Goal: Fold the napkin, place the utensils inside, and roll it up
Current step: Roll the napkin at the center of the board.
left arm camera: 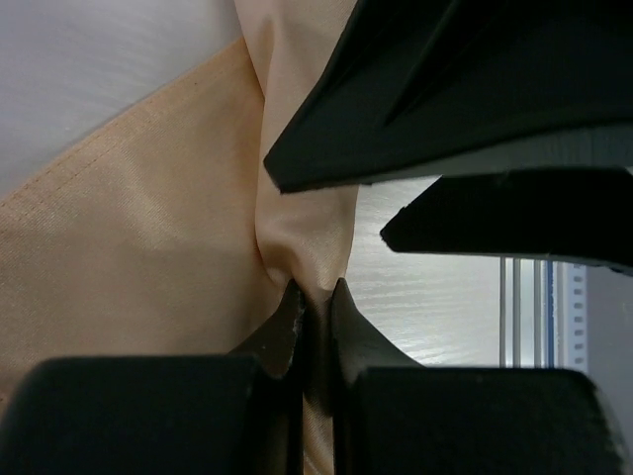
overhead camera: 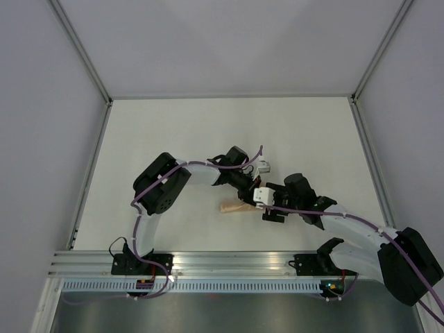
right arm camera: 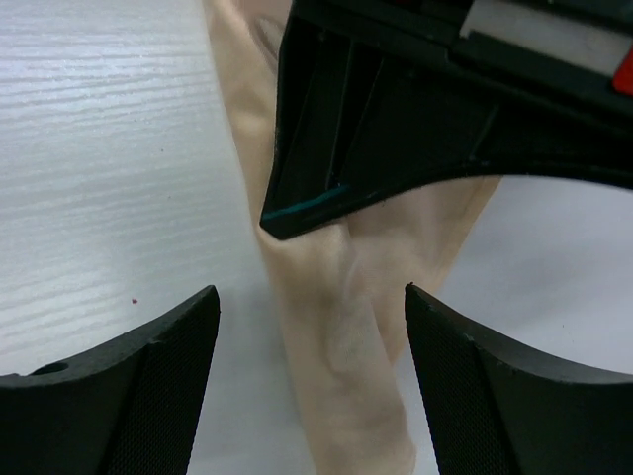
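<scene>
The peach-orange napkin [overhead camera: 233,207] lies partly flat on the white table, one edge gathered in a fold, between the two arms. In the left wrist view my left gripper [left arm camera: 315,289] is shut on a pinched fold of the napkin [left arm camera: 148,228], with cloth running down between its fingers. My right gripper [right arm camera: 312,291] stands open, one finger on each side of the napkin fold [right arm camera: 346,336], not touching it. The black body of the left gripper [right arm camera: 376,129] sits just above the fold in the right wrist view. From above, both grippers meet at the napkin's right end [overhead camera: 258,202]. The utensils are hidden.
The white table [overhead camera: 173,139] is bounded by grey walls with metal frame posts [overhead camera: 90,173] on both sides. An aluminium rail [overhead camera: 229,262] carrying the arm bases runs along the near edge.
</scene>
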`<action>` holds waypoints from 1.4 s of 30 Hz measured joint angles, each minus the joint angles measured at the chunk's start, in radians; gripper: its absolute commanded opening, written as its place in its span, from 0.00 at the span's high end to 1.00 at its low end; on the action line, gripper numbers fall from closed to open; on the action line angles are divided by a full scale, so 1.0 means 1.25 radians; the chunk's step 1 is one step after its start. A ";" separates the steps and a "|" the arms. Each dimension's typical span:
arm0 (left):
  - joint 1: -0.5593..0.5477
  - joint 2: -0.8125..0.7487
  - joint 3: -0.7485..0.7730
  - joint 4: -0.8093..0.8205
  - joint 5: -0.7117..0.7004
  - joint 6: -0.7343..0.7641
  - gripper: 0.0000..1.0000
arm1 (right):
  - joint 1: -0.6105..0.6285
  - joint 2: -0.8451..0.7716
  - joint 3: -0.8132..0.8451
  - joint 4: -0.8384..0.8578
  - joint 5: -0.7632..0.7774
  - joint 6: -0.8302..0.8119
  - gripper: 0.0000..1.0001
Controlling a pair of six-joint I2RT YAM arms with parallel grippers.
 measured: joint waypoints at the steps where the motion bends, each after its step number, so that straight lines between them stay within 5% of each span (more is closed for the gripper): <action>1: 0.001 0.003 0.004 -0.006 0.007 0.000 0.98 | 0.011 0.007 0.000 0.010 0.008 0.002 0.19; 9: 0.003 0.013 0.016 -0.055 0.044 -0.003 0.94 | 0.076 0.076 -0.004 0.070 0.064 0.007 0.32; 16: 0.009 0.013 0.016 -0.070 0.049 -0.005 0.78 | 0.088 0.109 -0.001 0.086 0.061 0.016 0.75; 20: 0.009 0.007 0.016 -0.075 0.044 -0.011 0.57 | 0.090 0.109 -0.001 0.082 0.060 0.010 0.89; 29: 0.003 -0.071 -0.031 -0.072 -0.058 -0.053 0.48 | 0.087 0.115 0.016 0.051 0.060 0.010 0.96; 42: 0.012 -0.344 -0.248 0.102 -0.396 -0.138 0.46 | -0.039 0.233 0.138 -0.083 -0.082 0.002 0.97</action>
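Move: The left fingers still pinch the rolled napkin, its middle about 1 cm back and 1 cm below them. The flat napkin end lies some 9 cm to their left and 3 cm back, about 2 cm lower. From the open right hand, the napkin's middle is about 3 cm below, 3 cm to its left and 1 cm back. Right hand dips 2 cm leftward, pinching the roll; left lets go, retreating about 5 cm up, left, forward. ##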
